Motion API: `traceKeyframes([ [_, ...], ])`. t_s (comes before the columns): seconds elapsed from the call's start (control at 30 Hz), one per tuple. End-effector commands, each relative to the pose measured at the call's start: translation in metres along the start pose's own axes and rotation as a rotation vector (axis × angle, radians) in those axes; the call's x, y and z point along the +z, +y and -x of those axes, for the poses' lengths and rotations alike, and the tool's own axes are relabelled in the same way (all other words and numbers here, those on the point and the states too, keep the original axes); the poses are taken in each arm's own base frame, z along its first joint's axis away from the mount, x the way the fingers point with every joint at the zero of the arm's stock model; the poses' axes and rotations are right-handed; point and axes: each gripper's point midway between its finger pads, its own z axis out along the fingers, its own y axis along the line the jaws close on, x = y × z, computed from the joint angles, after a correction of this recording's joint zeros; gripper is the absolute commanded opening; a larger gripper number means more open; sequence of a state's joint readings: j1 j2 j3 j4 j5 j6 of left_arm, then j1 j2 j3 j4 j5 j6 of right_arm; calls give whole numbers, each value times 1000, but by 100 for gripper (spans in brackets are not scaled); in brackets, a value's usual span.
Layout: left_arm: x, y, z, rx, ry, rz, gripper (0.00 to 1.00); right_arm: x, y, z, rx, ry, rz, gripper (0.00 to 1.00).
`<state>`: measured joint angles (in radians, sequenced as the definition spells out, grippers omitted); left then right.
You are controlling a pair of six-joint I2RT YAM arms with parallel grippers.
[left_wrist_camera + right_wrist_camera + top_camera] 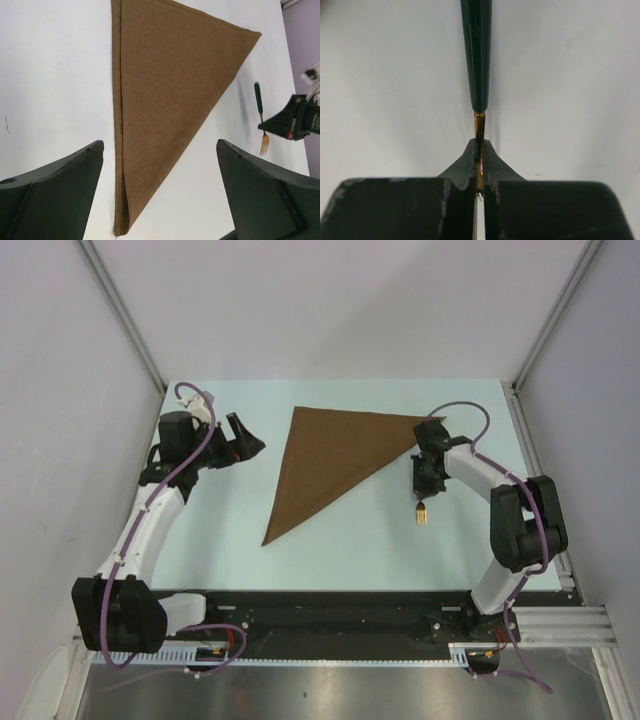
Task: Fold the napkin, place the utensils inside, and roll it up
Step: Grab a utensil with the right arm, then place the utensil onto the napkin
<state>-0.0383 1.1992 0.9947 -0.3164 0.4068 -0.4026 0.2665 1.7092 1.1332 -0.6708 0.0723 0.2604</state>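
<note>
The brown napkin (330, 460) lies flat on the pale table, folded into a triangle, its long point toward the near edge; it fills the middle of the left wrist view (165, 100). The fork (476, 50) is just right of the napkin, dark handle pointing away and gold tines (422, 512) toward the arms. My right gripper (479, 150) is shut on the fork's gold neck. In the left wrist view the fork (258, 97) sits under that gripper (292, 122). My left gripper (245, 435) stands open, left of the napkin, holding nothing.
Grey walls and metal frame posts (125, 315) close in the table on the left, back and right. A black rail (330, 615) with the arm bases runs along the near edge. Bare tabletop (350, 540) lies between the napkin and the rail.
</note>
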Motion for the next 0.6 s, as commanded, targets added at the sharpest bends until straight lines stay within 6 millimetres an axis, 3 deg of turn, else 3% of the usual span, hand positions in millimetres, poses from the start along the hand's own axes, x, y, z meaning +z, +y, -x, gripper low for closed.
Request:
traceKeyframes([
  [0.0,0,-5,4,-8,-15,-39,100,-39,53,65,62,-204,120,0],
  [0.1,1,-7,2,-12,-10,-54,100,-47,114,83,148,-247,413,0],
  [0.13,1,-7,1,-14,-7,-58,100,-54,142,90,147,-283,586,0],
  [0.23,1,-8,0,-20,-5,-65,100,-65,184,99,293,-298,834,0],
  [0.27,1,-8,0,-22,-2,-67,100,-79,199,110,295,-365,952,0],
  [0.43,0,-8,0,-17,-7,-64,100,-80,243,122,428,-376,1169,0],
  [0.57,1,-7,-1,-22,-6,-59,100,-76,258,120,518,-418,1239,0],
])
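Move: The fork is already pinched at its neck in the right fingers, handle pointing forward, just off the table. The folded napkin's middle lies about 14 cm ahead of the right hand, 23 cm to its left and some 3 cm below. The napkin's far right corner is roughly 28 cm ahead and 9 cm to the right. Its near corner is about 42 cm left and 13 cm back. From the idle left hand the napkin's middle is around 12 cm ahead, 22 cm right and 20 cm below. Keeping its shut pinch on the fork's neck, the right arm sweeps left some 22 cm and about 9 cm forward, over the diagonal edge towards the napkin's middle. It climbs roughly 6 cm, mostly at the start, then runs nearly level while the wrist rolls some 60 degrees, swinging the fingers from pointing down to pointing left and down. ##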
